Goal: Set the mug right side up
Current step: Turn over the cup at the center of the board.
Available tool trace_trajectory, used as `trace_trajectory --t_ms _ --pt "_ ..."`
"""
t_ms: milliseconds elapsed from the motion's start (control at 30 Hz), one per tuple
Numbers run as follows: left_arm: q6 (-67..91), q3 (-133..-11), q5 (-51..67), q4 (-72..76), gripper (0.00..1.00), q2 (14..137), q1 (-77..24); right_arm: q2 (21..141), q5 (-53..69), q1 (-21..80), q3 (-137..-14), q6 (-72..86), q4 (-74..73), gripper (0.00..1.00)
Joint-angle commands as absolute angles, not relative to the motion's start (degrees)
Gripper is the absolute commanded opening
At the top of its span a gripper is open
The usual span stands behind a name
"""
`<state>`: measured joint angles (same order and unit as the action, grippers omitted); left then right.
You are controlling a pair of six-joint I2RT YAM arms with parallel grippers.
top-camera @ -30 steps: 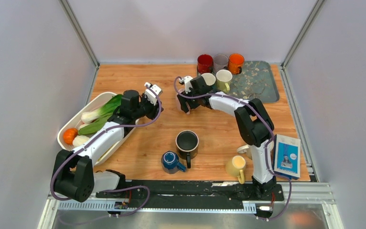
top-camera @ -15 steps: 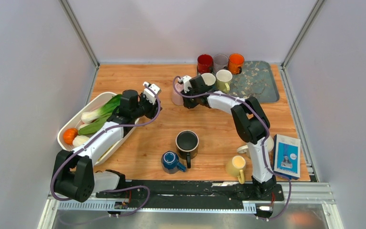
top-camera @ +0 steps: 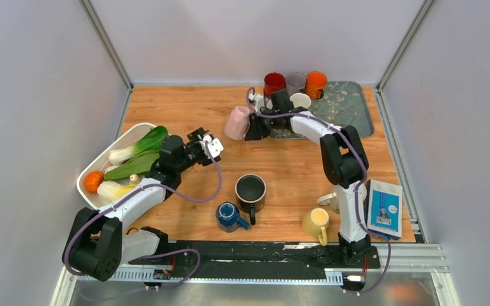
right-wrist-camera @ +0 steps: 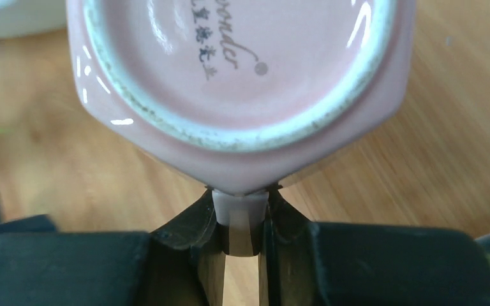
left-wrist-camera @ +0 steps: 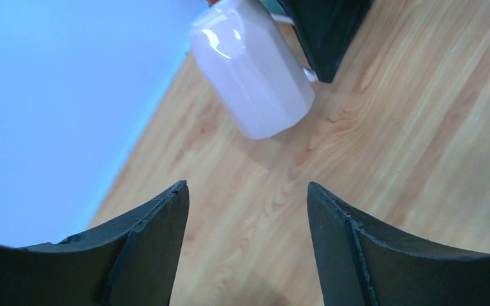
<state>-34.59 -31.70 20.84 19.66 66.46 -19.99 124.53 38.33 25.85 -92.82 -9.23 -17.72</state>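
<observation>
The pink mug (top-camera: 237, 122) is held upside down, tilted, at the back middle of the table. In the right wrist view its base (right-wrist-camera: 236, 57) faces the camera. My right gripper (top-camera: 253, 127) is shut on the mug's handle (right-wrist-camera: 242, 213), with both jaws pressed against its sides (right-wrist-camera: 242, 203). The left wrist view shows the mug (left-wrist-camera: 255, 70) slanting above the wood, well ahead of my left gripper (left-wrist-camera: 247, 191). That gripper is open with only bare table between its jaws. From above, the left gripper (top-camera: 212, 144) sits left of and nearer than the mug, apart from it.
A white tray (top-camera: 122, 137) of vegetables lies at the left. A black mug (top-camera: 250, 190), a blue mug (top-camera: 228, 215) and a yellow mug (top-camera: 316, 222) stand near the front. Red (top-camera: 274, 83), grey (top-camera: 295, 81) and orange (top-camera: 316, 83) mugs stand on a patterned tray (top-camera: 348, 105). A book (top-camera: 383, 208) lies at the right.
My right gripper has shut on the mug's handle and risen a little, tilting the mug. My left gripper has opened wider.
</observation>
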Motion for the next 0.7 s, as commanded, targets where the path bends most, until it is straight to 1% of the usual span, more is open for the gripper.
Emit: trace_trajectory --t_ms 0,67,133,267,300,433,467,533,667 --pt "-54.27 -30.61 21.19 35.55 0.77 69.21 -20.97 121.78 63.0 21.72 -102.02 -4.58 -13.76 0.0" --pt "-57.77 -30.52 21.09 40.47 0.77 71.45 -21.23 122.44 69.03 20.29 -102.25 -0.83 -11.47 0.0" --pt "-59.29 -30.29 20.79 47.37 0.77 73.9 -21.75 122.34 73.4 19.1 -100.6 6.46 -6.55 0.0" --pt "-64.04 -32.2 22.26 51.7 0.77 78.17 -22.86 121.77 80.87 18.08 -93.46 26.6 14.25 0.0" --pt "-65.01 -32.58 22.64 52.0 0.77 78.81 -23.07 121.94 82.13 18.0 -92.73 29.31 17.79 0.0" --pt "-68.29 -34.63 24.1 56.81 0.77 82.98 -23.96 125.71 88.33 18.13 -95.26 39.81 23.19 0.0" --pt "-68.64 -35.29 24.59 57.8 0.76 84.47 -24.05 127.13 90.65 18.54 -96.74 43.76 25.96 0.0" --pt "-69.71 -36.29 25.02 59.93 0.73 86.53 -24.16 129.52 93.07 19.36 -99.22 48.68 26.57 0.0" --pt "-72.75 -37.65 24.61 63.27 0.7 90.82 -24.14 130.4 94.04 19.8 -100.2 50.35 26.5 0.0"
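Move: My right hand already holds the pink mug by its handle, the body about 5 cm to the left and 3 cm ahead, roughly level with the finger pads. From this hand the red mug stands some 17 cm ahead and 9 cm right, and the black mug about 21 cm back, straight behind. My empty, open left hand has the pink mug roughly 10 cm ahead, 9 cm to its right and 10 cm below. I raise the pink mug about 11 cm with my right hand, keeping the pinch on its handle and turning the wrist nearly 50 degrees so the fingers swing back and lift towards level, easing slightly back late in the rise. Meanwhile my left hand, fingers staying wide open, reaches forward, right and up towards the mug's rim, rolling and tilting up some 45 degrees. ##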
